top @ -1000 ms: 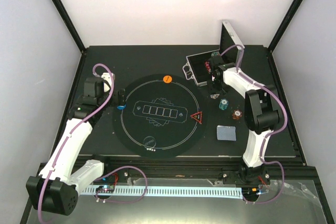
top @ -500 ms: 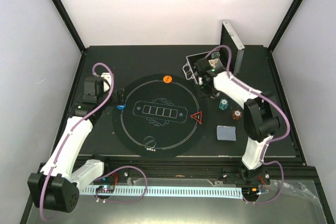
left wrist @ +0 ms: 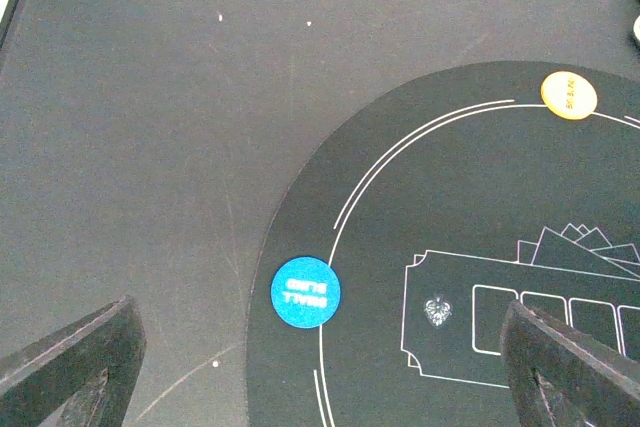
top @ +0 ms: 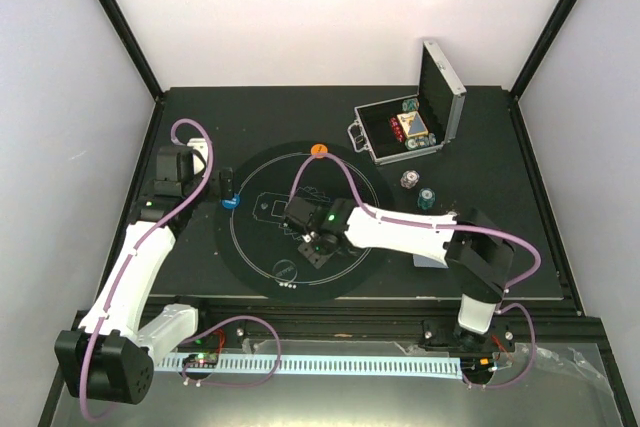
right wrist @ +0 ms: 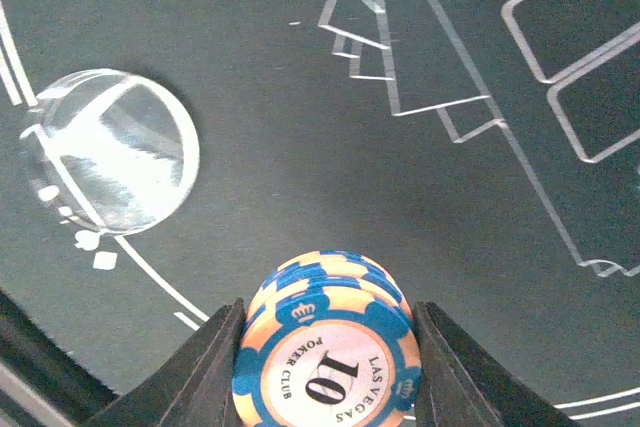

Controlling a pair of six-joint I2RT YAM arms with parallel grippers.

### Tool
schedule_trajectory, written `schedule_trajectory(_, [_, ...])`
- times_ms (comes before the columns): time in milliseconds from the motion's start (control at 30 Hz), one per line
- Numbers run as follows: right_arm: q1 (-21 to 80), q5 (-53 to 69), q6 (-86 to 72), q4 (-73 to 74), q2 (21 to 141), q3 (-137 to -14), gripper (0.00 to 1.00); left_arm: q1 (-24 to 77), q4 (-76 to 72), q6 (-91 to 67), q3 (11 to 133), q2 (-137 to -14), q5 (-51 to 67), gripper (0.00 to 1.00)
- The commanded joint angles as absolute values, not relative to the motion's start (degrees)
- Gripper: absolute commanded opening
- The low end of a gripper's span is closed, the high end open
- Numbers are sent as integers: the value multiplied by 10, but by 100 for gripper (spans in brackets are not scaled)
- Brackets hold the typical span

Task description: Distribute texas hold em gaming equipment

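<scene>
My right gripper is shut on a small stack of orange-and-blue poker chips marked 10, held just above the black mat. From the top view this gripper hangs over the mat's near centre. A clear round disc lies on the mat's white ring, ahead and left of the chips. My left gripper is open above the mat's left edge, with the blue small-blind disc lying between its fingers. An orange disc sits at the mat's far edge. The red triangle marker is hidden under my right arm.
The silver case stands open at the back right with chips inside. Two short chip stacks stand right of the mat. Grey-blue cards peek out under my right forearm.
My right arm has swung from the case across to the mat's near centre, carrying the chip stack. The case interior now shows. The left arm has barely moved.
</scene>
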State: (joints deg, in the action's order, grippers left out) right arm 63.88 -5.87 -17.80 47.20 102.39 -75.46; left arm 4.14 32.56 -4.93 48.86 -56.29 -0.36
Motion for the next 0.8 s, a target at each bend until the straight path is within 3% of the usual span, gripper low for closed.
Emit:
schedule_trajectory(0, [675,-54,-192,448,1040,-757,38,37,319,-53,494,-561,0,99])
schedule_trajectory(767, [752,-48,-194,413,1117,-753,39,37,322,-51,493,-563,5,99])
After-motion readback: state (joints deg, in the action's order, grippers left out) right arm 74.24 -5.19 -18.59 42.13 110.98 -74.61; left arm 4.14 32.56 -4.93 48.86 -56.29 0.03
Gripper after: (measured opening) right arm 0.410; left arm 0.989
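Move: The right hand holds the stack of 10 chips about 7 cm above the mat; the bare spot it goes for, at the mat's near rim, is roughly 7 cm back and 4 cm to the left. Down on the mat, the clear DEALER disc is some 8 cm left and 2 cm back, the white suit marks about 7 cm left and 5 cm back. From the left hand, that spot is roughly 18 cm back, 18 cm right and 19 cm down. The right hand, still pinching the stack of 10 chips between its finger pads, swings back some 6 cm and about 3.5 cm to its left, towards the bare patch just to the right of the white suit marks, sinking gently as it goes and turning about 10 degrees counter-clockwise. With the level travel nearly spent, it carries on down almost straight, about 5.5 cm lower in all, bringing the stack close over the mat beside the DEALER disc with the fingers keeping their hold. ##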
